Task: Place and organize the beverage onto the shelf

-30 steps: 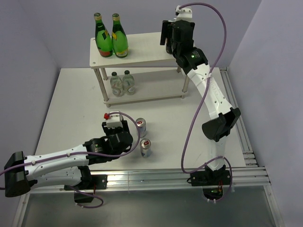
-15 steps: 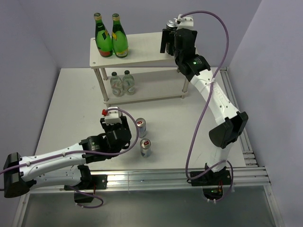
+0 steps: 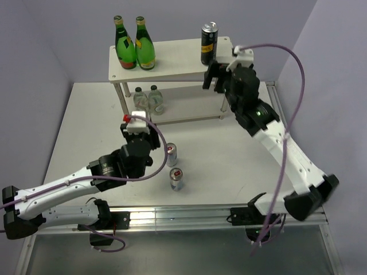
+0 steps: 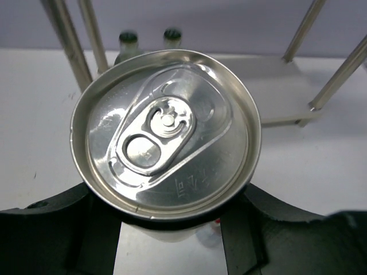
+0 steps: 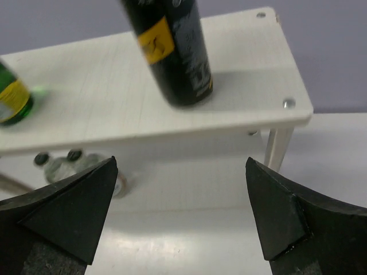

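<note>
My left gripper (image 3: 139,150) is shut on a can (image 4: 166,132) with a dark body, whose silver top fills the left wrist view; from above, the wrist hides it. One black can (image 3: 209,43) stands upright at the right end of the shelf's top board (image 3: 172,66). My right gripper (image 3: 215,73) hangs open and empty just in front of that can (image 5: 172,51). Two slim silver cans (image 3: 171,153) (image 3: 176,179) stand on the table right of the left gripper. Two clear bottles with green caps (image 3: 148,100) sit on the lower board.
Two tall green glass bottles (image 3: 135,46) stand at the left end of the top board. The shelf's legs (image 4: 69,40) rise ahead of the left gripper. A wall runs close behind the shelf, and a metal rail (image 3: 218,212) lines the near table edge.
The right gripper opened, left the black can standing on the top board, and drew back and down toward the near right. The left arm carried its can slightly toward the shelf.
</note>
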`<state>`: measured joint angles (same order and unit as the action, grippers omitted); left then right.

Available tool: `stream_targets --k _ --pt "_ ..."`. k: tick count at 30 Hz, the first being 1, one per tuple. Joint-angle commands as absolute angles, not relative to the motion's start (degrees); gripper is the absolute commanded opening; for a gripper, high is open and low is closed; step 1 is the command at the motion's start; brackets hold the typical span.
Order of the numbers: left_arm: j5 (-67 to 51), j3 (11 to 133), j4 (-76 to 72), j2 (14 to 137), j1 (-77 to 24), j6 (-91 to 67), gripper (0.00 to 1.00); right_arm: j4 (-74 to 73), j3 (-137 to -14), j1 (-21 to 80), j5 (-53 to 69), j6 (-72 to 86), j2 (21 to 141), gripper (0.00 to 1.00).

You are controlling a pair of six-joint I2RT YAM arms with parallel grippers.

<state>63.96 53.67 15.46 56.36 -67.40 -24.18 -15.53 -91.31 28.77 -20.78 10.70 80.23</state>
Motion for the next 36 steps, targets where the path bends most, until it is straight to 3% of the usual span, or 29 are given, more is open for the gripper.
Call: stream_targets --k 1,9,17,26,36 --pt "59.4 66.1 0.5 58.4 -64.0 -8.5 0.00 -9.5 -81.9 34.1 -23.5 13.1 67.5 1.00" --pt "34.2 100.9 5.7 80.8 -51.3 -2.5 0.00 -12.1 -64.3 42.9 -25.8 16.3 53.0 1.00" --pt "23.7 136.3 16.3 105.9 -44.1 -0.8 0.00 -14.4 -53.8 43.9 -28.1 15.8 41.7 1.00" --pt "9.9 140.4 14.1 112.6 -37.2 -6.8 0.00 -14.5 -50.6 43.8 -26.8 16.2 36.7 1.00" --pt "4.2 140.6 12.3 115.2 -34.1 -9.1 0.00 -13.8 -49.7 43.8 -25.8 16.5 36.2 1.00"
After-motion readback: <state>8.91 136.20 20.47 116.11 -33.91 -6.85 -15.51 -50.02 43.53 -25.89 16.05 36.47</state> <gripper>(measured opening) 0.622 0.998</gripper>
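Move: The left hand already holds a black can; the free spot on the top shelf it is headed for lies about 27 cm ahead, 12 cm to its right and 8 cm up. Standing level with that spot are the placed black can, 9 cm farther right, and the nearer green bottle, 10 cm to the left of it. From the empty right hand, the placed can is some 12 cm ahead, 2 cm left, and the spot 12 cm ahead, 11 cm left, 7 cm down. Keeping its grip on the black can, the left hand swings up steeply, forward and to the right to clear the top shelf, rising some 23 cm before coming down about 9 cm beside the placed can, edging back left at the end, with the wrist turned about 20 degrees clockwise. Meanwhile the right hand, fingers still wide open, draws back about 17 cm from the placed can and sinks some 8 cm, then waits clear of the shelf. ##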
